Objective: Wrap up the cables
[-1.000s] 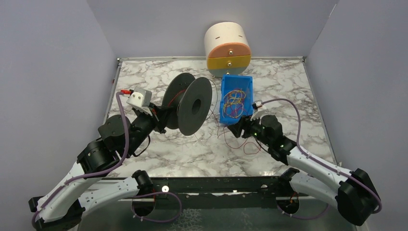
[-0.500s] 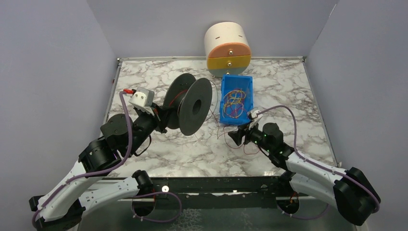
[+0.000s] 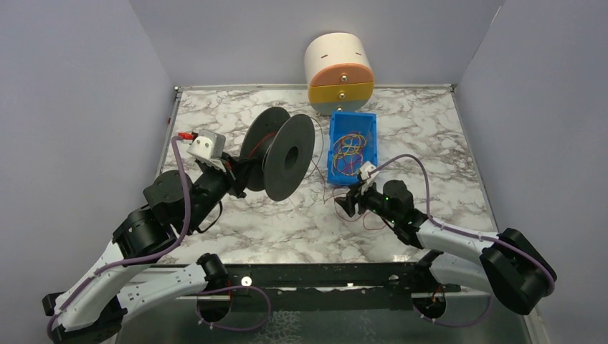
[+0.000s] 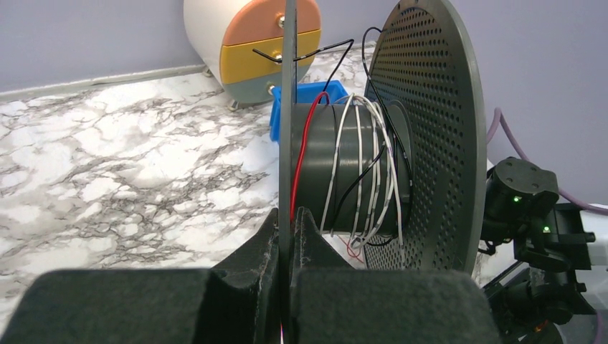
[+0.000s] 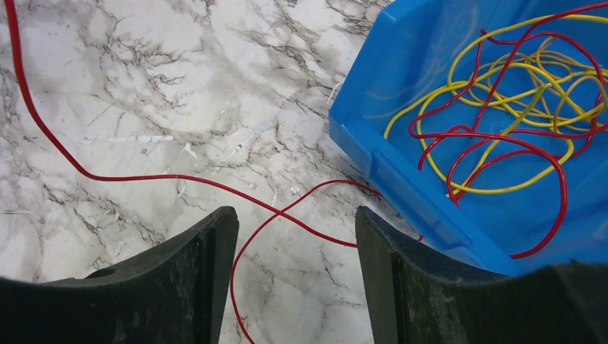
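The black spool (image 3: 287, 158) is held up in the air above the table, with white, black and red turns round its core (image 4: 351, 165). My left gripper (image 4: 288, 215) is shut on the rim of the spool's near flange (image 4: 288, 107); it also shows in the top view (image 3: 240, 175). A thin red cable (image 5: 136, 177) runs from the spool across the marble and crosses itself in a loop. My right gripper (image 5: 296, 215) hangs open low over that crossing, with nothing between its fingers; from above, the right gripper (image 3: 345, 204) is just in front of the blue bin.
A blue bin (image 5: 416, 193) holding tangled yellow and red wires (image 5: 502, 107) sits right of the spool (image 3: 351, 147). A round cream, orange and yellow drawer unit (image 3: 339, 72) stands against the back wall. Grey walls enclose the marble table (image 3: 430, 136).
My right gripper has turned and come down a little over the red loop with the jaws slightly wider. The left gripper still holds the spool.
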`<state>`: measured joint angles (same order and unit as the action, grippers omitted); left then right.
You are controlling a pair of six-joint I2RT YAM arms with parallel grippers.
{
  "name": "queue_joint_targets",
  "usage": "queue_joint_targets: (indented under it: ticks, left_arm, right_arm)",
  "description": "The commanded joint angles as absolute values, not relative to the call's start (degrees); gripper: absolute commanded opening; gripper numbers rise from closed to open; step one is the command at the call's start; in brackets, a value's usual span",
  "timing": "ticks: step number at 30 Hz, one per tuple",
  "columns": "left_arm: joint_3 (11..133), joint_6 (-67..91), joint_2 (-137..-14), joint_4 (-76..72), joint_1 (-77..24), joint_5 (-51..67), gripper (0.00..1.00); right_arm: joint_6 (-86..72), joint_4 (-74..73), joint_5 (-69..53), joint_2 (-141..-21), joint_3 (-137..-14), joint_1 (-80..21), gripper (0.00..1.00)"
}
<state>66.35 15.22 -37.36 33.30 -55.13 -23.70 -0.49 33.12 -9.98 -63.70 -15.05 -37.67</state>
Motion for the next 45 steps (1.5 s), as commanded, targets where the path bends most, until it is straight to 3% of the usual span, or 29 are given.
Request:
queue_joint_targets:
  ticks: [1,8,13,15,20,22,45]
  left_arm:
    - [69.1,14.7,-36.0,29.3,-55.0,-25.0,0.0]
    - [68.8,14.4,-35.6,29.3,-55.0,-25.4,0.0]
    - [69.2,14.3,-35.1,29.6,-55.0,-25.8,0.0]
    - [69.3,14.3,-34.9,29.7,-55.0,-26.0,0.0]
    - [69.5,14.7,-34.4,29.8,-55.0,-27.5,0.0]
    - [69.6,15.0,-34.3,29.8,-55.0,-28.4,0.0]
    - [64.7,21.0,-39.2,17.3,-55.0,-39.0,0.0]
  right_arm:
    - [3.5,35.0,-9.6,-66.7,-18.0,-39.5,0.66]
    - [7.9,37.9,-3.1,-72.9,-20.4,-43.3,0.66]
    - [7.1,40.2,-1.1,-77.3,-21.3,-43.6,0.6]
    - [5.8,41.7,-1.7,-78.2,-20.9,-43.6,0.52]
    - [4.5,41.2,-2.7,-78.6,-21.1,-44.5,0.12]
    - [3.8,41.6,-2.9,-78.0,-20.4,-45.5,0.02]
    - [-3.1,45.8,11.1,-89.2,-23.3,-72.1,0.01]
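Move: The strand of red cable for the open right fingers lies just ahead of them: about 3 cm left, 1 cm farther out and 3 cm lower. The blue box stands about 17 cm ahead of that hand, 3 cm to its right and 7 cm lower. The held spool is some 14 cm left, 2 cm back and 29 cm above it. From the left hand, the strand is roughly 7 cm ahead, 19 cm right and 31 cm below. The right fingers close on the red cable after easing about 3 cm left and down, then pull it back towards the table's near edge and left, roughly 10 cm back and 8 cm left, sinking about 4 cm. The left hand keeps its pinch on the spool's flange, lifts it about 2 cm while drifting left, then eases forward, turning some 10 degrees counter-clockwise. ##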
